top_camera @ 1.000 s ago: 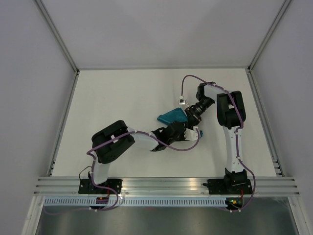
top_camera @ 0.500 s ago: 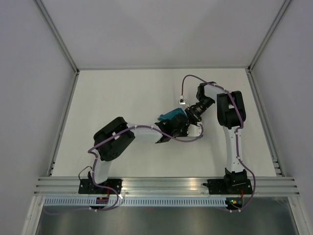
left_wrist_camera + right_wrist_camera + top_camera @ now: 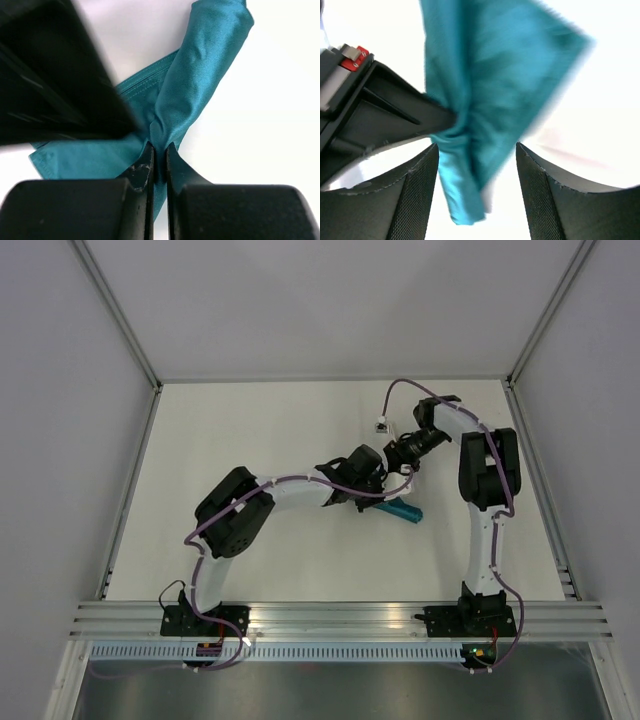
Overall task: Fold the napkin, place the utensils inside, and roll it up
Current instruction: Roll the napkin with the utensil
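The teal napkin shows in the top view as a narrow bunched strip just right of the left wrist. My left gripper is shut on a fold of it; in the left wrist view the jaws pinch the cloth, which twists away from them. My right gripper is open just behind the left one. In the right wrist view the napkin hangs blurred between and beyond the spread fingers, touching neither pad. No utensils are in view.
The white table has a raised metal rail along its left and right sides and grey walls behind. The two arms meet mid-table, their purple cables looping close together. A small white cable plug hangs near the right wrist.
The left gripper has moved right and toward the back, taking the napkin with it; the cloth went from a flat patch to a narrow bunch. The right gripper has drawn back toward the far right.
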`<state>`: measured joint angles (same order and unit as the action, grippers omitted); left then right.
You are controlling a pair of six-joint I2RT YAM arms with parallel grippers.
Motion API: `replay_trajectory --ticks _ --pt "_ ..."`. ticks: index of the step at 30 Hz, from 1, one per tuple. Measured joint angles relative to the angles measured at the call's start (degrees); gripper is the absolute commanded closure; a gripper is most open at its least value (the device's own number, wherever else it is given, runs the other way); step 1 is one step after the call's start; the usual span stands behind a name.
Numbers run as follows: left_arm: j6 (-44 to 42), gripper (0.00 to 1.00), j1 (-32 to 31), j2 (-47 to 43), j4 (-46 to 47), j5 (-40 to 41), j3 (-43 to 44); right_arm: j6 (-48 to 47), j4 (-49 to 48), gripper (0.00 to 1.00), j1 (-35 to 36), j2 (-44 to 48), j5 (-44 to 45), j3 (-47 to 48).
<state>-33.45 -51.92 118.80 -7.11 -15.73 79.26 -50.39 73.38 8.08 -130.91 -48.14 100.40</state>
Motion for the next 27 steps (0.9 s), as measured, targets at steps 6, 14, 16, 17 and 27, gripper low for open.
replay_trajectory --ticks 6,14,16,17,27 --pt "5.2 0.96 2.5 2.5 -5.1 -10.3 4.2 6.3 -11.2 0.31 -7.9 9.3 0.0 -3.8" --pt "14.1 0.92 7.1 10.8 -16.1 -22.7 16.7 6.9 -23.2 0.29 -14.1 31.0 0.7 -22.4" --pt "16.5 0.9 8.0 12.5 -17.8 -25.5 18.8 6.4 -25.9 0.28 -13.0 36.5 1.7 -28.3" --pt "18.0 0.9 8.3 13.4 -18.5 -27.1 19.7 6.1 -27.3 0.28 -12.2 39.0 2.3 -31.2" --pt "31.0 0.87 10.0 18.6 -25.0 -37.9 23.6 4.5 -46.9 0.26 8.1 56.5 16.8 -58.5"
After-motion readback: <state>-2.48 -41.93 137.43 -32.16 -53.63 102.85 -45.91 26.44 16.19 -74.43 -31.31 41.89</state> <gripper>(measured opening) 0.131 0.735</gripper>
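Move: The left hand already pinches the napkin roll. The roll's free right part lies about 6 cm to its right and 2 cm back, and the unrolled flap about 4 cm ahead and 1 cm left. From the open right hand, that right part is roughly 6 cm back, 2 cm right and 2 cm lower. The flap is level fore-and-aft with the right hand, some 5 cm left and 3 cm below; the left gripper is about 4 cm back and 4 cm left. Keeping its pinch on the napkin roll, the left hand turns it forward towards the loose flap by some 60 degrees, in the second half also drawing it back about 3.5 cm. Fingers open and free of the cloth, the right hand swings fast in an arc, right, up and forward at first, then back, down and left, passing around the roll's right end to finish about 8 cm farther back, over its right part, fingers swung to point forward-left and down. ##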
